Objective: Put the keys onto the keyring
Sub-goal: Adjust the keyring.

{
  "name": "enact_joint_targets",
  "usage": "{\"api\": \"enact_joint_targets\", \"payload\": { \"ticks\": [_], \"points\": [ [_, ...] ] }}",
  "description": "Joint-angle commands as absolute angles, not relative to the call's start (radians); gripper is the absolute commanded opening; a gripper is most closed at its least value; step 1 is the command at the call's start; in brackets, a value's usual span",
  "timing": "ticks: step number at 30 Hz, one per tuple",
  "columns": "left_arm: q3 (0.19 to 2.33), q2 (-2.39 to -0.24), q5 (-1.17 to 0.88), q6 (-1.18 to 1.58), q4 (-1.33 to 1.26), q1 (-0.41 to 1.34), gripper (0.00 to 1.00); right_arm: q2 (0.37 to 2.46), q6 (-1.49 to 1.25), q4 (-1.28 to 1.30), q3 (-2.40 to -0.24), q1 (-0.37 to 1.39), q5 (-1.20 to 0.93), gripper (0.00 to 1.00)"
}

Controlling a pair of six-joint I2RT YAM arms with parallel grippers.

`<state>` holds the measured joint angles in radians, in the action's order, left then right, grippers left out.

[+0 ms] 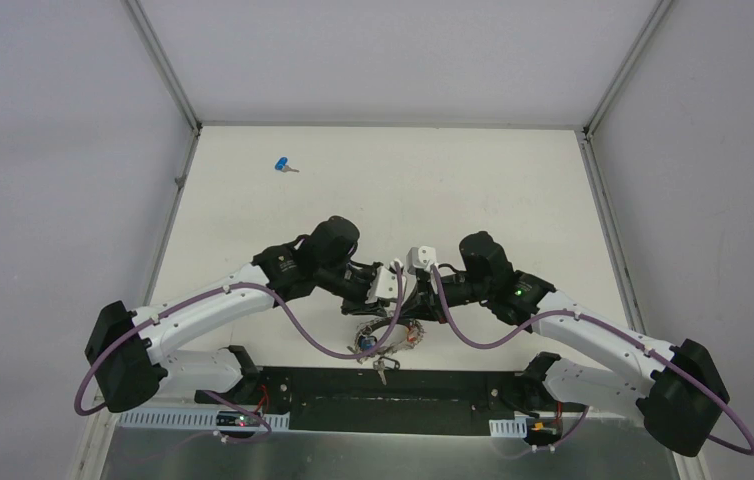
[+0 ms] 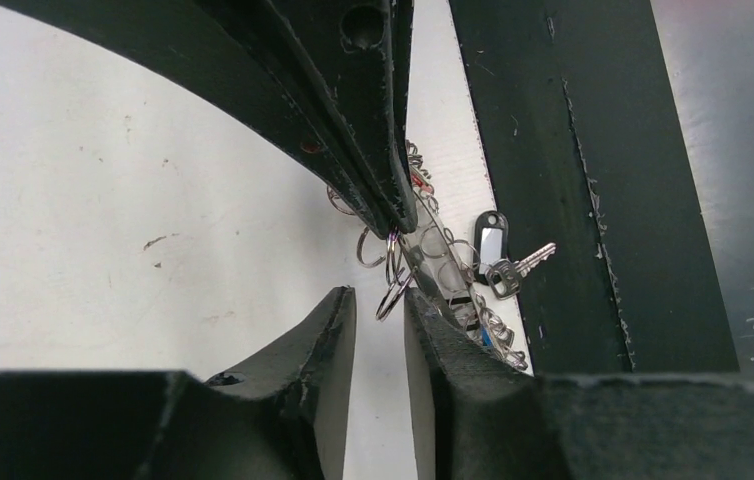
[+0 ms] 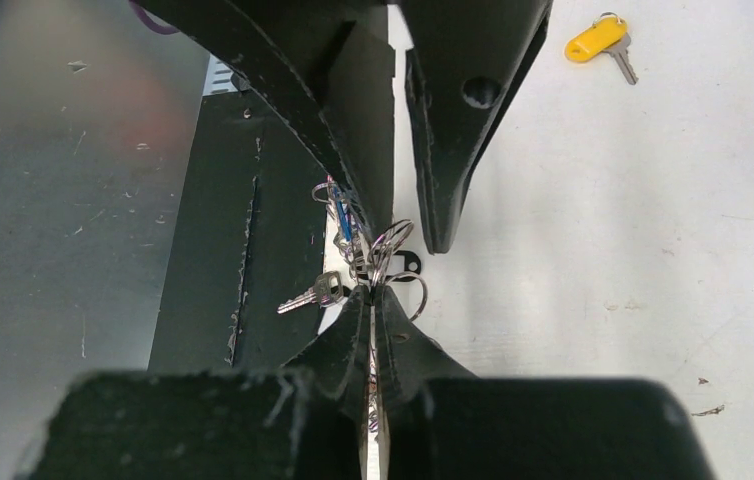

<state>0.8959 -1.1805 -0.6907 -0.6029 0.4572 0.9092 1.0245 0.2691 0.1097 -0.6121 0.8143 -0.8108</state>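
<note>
The keyring [image 1: 388, 335] hangs low between both arms near the table's front edge, a grey band [image 2: 433, 255] fringed with small silver rings and keys. My right gripper [image 3: 371, 292] is shut on its edge, with loose rings [image 3: 385, 248] just past the tips. My left gripper [image 2: 381, 305] faces it, its jaws a narrow gap apart, and one small ring [image 2: 391, 297] lies at that gap's mouth, unclamped. A yellow-headed key [image 3: 598, 40] lies on the table beyond the left fingers [image 3: 443, 150]. A blue-headed key [image 1: 284, 165] lies at the far left.
A silver key [image 2: 518, 268] with a black tag [image 2: 491, 238] dangles from the keyring over the black base plate [image 1: 403, 385]. Grey walls and metal rails [image 1: 168, 210] border the white table [image 1: 473, 190].
</note>
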Motion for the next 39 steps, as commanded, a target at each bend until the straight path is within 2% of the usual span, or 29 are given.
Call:
{"api": "enact_joint_targets", "payload": {
  "ticks": [1, 7, 9, 17, 29, 39],
  "points": [
    [0.941, -1.195, -0.739, -0.636, 0.455, 0.911, 0.23, 1.023, 0.275, 0.071, -0.661, 0.812, -0.848, 0.00],
    [0.932, -1.187, -0.736, -0.629, 0.455, 0.911, 0.08, 1.023, 0.275, 0.071, -0.659, 0.812, -0.848, 0.00],
    [0.927, -1.174, -0.734, -0.623, 0.455, 0.910, 0.00, 1.025, 0.275, 0.071, -0.657, 0.811, -0.848, 0.00],
    [0.852, -1.083, -0.690, -0.544, 0.406, 0.911, 0.00, 1.017, 0.274, 0.069, -0.643, 0.811, -0.847, 0.00],
    [0.532, -0.749, -0.491, -0.252, -0.032, 0.910, 0.00, 0.997, 0.263, 0.057, -0.619, 0.812, -0.845, 0.00],
    [0.489, -0.707, -0.445, -0.183, -0.113, 0.911, 0.00, 0.993, 0.235, 0.044, -0.636, 0.812, -0.819, 0.02]
  ]
}}
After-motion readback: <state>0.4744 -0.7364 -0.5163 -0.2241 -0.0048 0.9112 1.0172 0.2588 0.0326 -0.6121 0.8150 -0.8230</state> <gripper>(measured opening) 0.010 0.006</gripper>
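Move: The small split rings on the keyring's upper rim lie right at the left hand's half-open fingertips, about 1 cm to the right and level. The keyring's middle is some 5 cm back and 4 cm lower. The black tag with its key hangs about 10 cm back and 8 cm down, and the blue tag about 7 cm back, 5 cm left and 5 cm down. From the right hand, which already pinches the rim, the same small rings sit about 1 cm left and 1 cm up. Sinking barely half a centimetre, the left hand shuts its fingers on the small rings at the rim, then draws left about 3 cm and up some 2 cm, away from the right fingertips, swinging its wrist roughly 25 degrees. The right hand keeps its pinch on the rim, rising about 1.5 cm and following slightly left. ##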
